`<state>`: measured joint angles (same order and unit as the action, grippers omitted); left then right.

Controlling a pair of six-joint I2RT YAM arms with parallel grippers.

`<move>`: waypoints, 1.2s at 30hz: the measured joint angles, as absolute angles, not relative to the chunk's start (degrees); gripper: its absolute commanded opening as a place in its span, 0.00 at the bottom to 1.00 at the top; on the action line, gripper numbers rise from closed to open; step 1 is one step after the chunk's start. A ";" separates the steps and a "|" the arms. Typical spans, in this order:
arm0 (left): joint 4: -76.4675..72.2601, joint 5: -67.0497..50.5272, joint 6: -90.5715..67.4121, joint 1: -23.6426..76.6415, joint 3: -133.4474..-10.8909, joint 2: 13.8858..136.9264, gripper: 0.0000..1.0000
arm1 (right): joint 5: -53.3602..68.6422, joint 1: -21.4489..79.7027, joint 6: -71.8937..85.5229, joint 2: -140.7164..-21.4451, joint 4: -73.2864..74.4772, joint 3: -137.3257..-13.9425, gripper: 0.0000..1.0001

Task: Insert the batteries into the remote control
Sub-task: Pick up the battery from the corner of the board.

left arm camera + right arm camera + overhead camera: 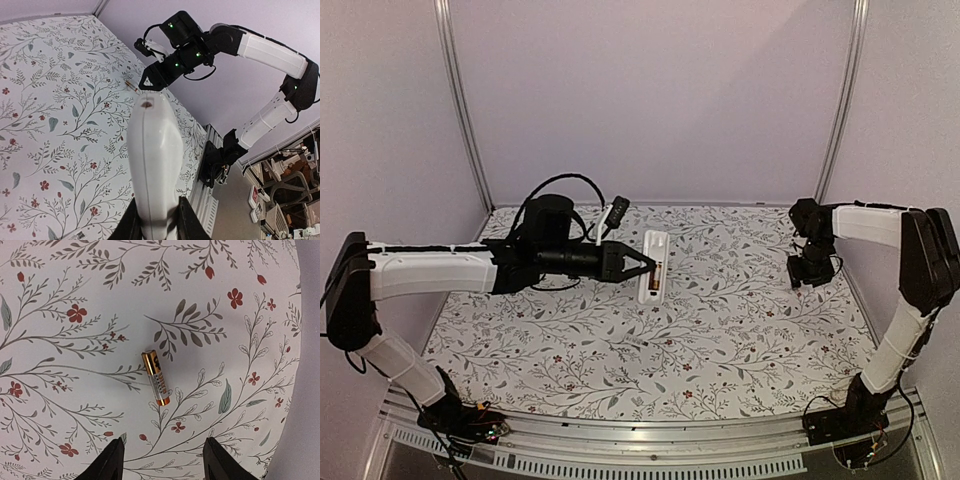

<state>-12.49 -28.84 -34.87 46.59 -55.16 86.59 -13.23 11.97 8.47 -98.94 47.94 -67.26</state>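
Observation:
My left gripper (638,266) is shut on the white remote control (651,262) and holds it above the middle of the flowered cloth. In the left wrist view the remote control (152,160) rises from between the two black fingers (131,225). A dark reddish strip (659,273) runs along the remote's right side, like a battery in its recess. One battery (156,378) lies loose on the cloth at the back right, also seen as the small battery (131,85). My right gripper (162,462) hovers over it, open, with both fingers apart from it. From above, the right gripper (810,270) hides that battery.
The flowered cloth (720,350) covers the table. A metal rail (650,440) runs along the near edge between the arm bases. Pale walls and upright posts (465,110) close in the back and sides. A small white piece (75,234) lies on the cloth near the left gripper.

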 measured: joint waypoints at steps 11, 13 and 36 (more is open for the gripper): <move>-12.08 -28.40 -34.04 46.59 -55.16 85.82 0.01 | -9.82 7.49 5.69 -106.17 46.87 -71.90 0.49; -11.84 -28.23 -34.04 46.57 -55.16 85.82 0.01 | -9.15 7.40 5.10 -107.28 46.68 -72.82 0.46; -11.53 -27.14 -33.63 46.09 -54.37 84.77 0.00 | -4.38 8.38 3.73 -111.83 45.28 -74.26 0.04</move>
<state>-11.53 -27.14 -33.63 46.09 -54.37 84.77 -4.38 8.38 3.73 -111.83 45.28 -74.26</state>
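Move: Ahead of the open right fingers by about 3 cm, some 5 cm below them and perhaps 1 cm to their right, the battery lies on the flowered board, its length running roughly forward, with bare board all round it. From the left hand, which keeps hold of the remote, the same battery is far off: about 37 cm to the right, 12 cm farther out and 22 cm lower. Sinking about 4.5 cm and reaching some 3 cm forward, the right hand brings its downward-pointing fingers around the battery, the forward part finished before the descent is. The fingers then close from half open to nearly shut and pinch it, while the hand edges about 1 cm left at board level. ##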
